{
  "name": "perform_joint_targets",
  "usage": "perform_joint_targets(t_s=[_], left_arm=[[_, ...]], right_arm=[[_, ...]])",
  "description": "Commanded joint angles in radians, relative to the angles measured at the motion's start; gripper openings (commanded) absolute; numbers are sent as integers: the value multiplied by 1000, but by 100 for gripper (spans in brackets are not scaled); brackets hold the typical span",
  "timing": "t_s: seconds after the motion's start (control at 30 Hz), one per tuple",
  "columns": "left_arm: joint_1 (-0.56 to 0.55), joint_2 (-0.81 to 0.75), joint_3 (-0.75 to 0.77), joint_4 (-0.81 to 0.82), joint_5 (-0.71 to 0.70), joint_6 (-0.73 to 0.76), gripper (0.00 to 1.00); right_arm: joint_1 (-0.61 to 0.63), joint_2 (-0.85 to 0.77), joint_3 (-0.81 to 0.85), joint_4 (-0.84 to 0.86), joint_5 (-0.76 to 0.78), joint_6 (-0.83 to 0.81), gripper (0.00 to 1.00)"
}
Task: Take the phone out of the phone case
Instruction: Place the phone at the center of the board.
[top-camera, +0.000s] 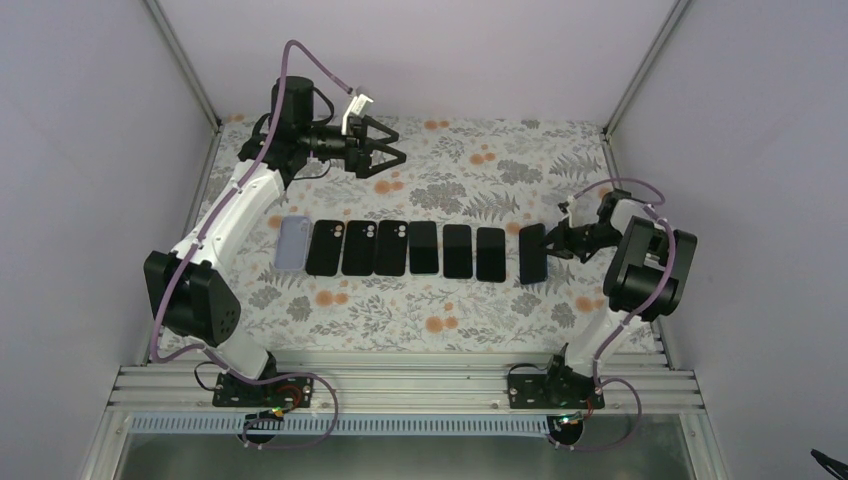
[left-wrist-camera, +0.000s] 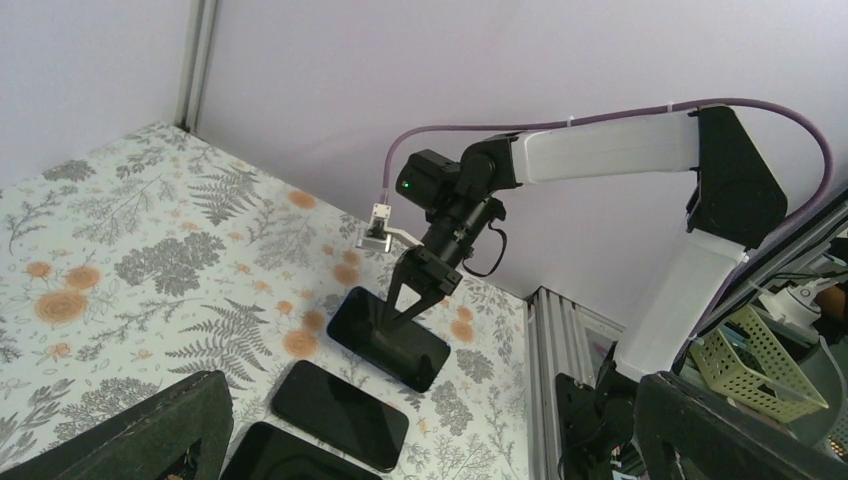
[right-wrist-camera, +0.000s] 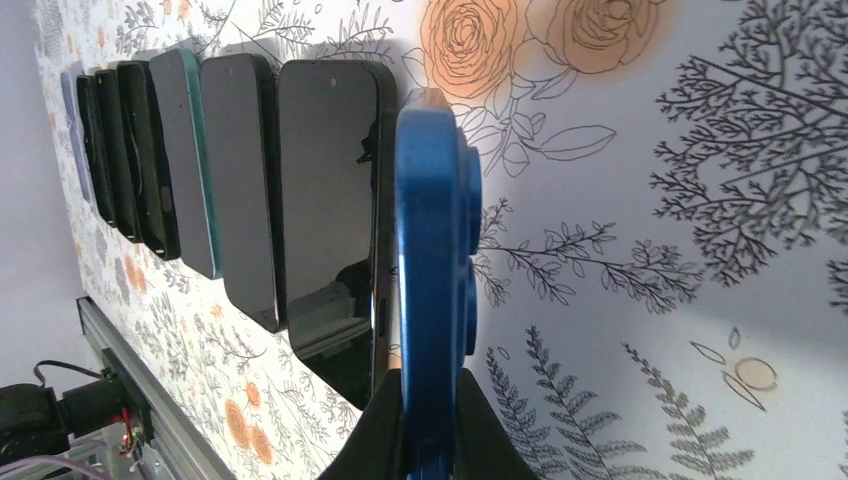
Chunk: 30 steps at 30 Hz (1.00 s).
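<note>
The blue phone case shows edge-on in the right wrist view, its camera bump facing right, with my right gripper shut across its thickness. From above, the case sits at the right end of the row, with the right gripper at its right side. The left wrist view shows the dark screen of the phone in the case, tilted above the cloth, under the right gripper. My left gripper hangs open and empty at the back left, far from the case. Its black fingers frame the bottom of its own view.
Several black phones lie side by side on the floral cloth, left of the held case, with a lavender case at the row's left end. The nearest phone lies close beside the blue case. An aluminium rail runs along the near edge, and walls enclose the table.
</note>
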Motion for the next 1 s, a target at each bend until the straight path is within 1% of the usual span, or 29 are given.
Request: perform_joint_targets(t_s=[0.0,0.17,0.33,0.43,0.5,0.67,0.97], left_arm=[[-3,15,-2,26,-6,-3,100],[-3,18,-3,31,-7,-8,100],[-1,18,-9,31,-8,-8,100],[-1,16,-13,26,-10,-6,100],[0,15,-16,26,-13,-5,100],[3,6,-21,26,-21,-6,100],[16,-7,-26,19,-49,-3,100]], right_arm=[[-2,26,1,13,-112,-22,4],[-1,85,5,40,-135,-5,4],[-1,166,22,16,-189,-22,4],[-1,193,21,21,-195,-17,6],[-2,203,21,24,-187,-13,9],[-2,193,33,37,-161,5,29],[-13,175,49,58,-122,46,40]])
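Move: The right hand holds the blue-rimmed phone by its right edge, the phone's left side tipped low. Its spot at the right end of the phone row lies about 5 cm to this hand's left, 3 cm back and 4 cm below. Close beside the spot, 8 cm farther left of it, lies the end phone, and the next phone is 16 cm left of the spot, both about level with it. From the left hand the spot is some 30 cm right, 6 cm back and 35 cm below. Downward by about 3 cm, easing some 2 cm left, the right hand lowers the still-pinched blue-rimmed phone beside the end phone while the wrist rolls roughly 10 degrees so its left side rises. Once low, the fingers open to over a third of their range and the hand backs about 1 cm to the right and creeps 1 cm forward, staying around the phone's right edge. ##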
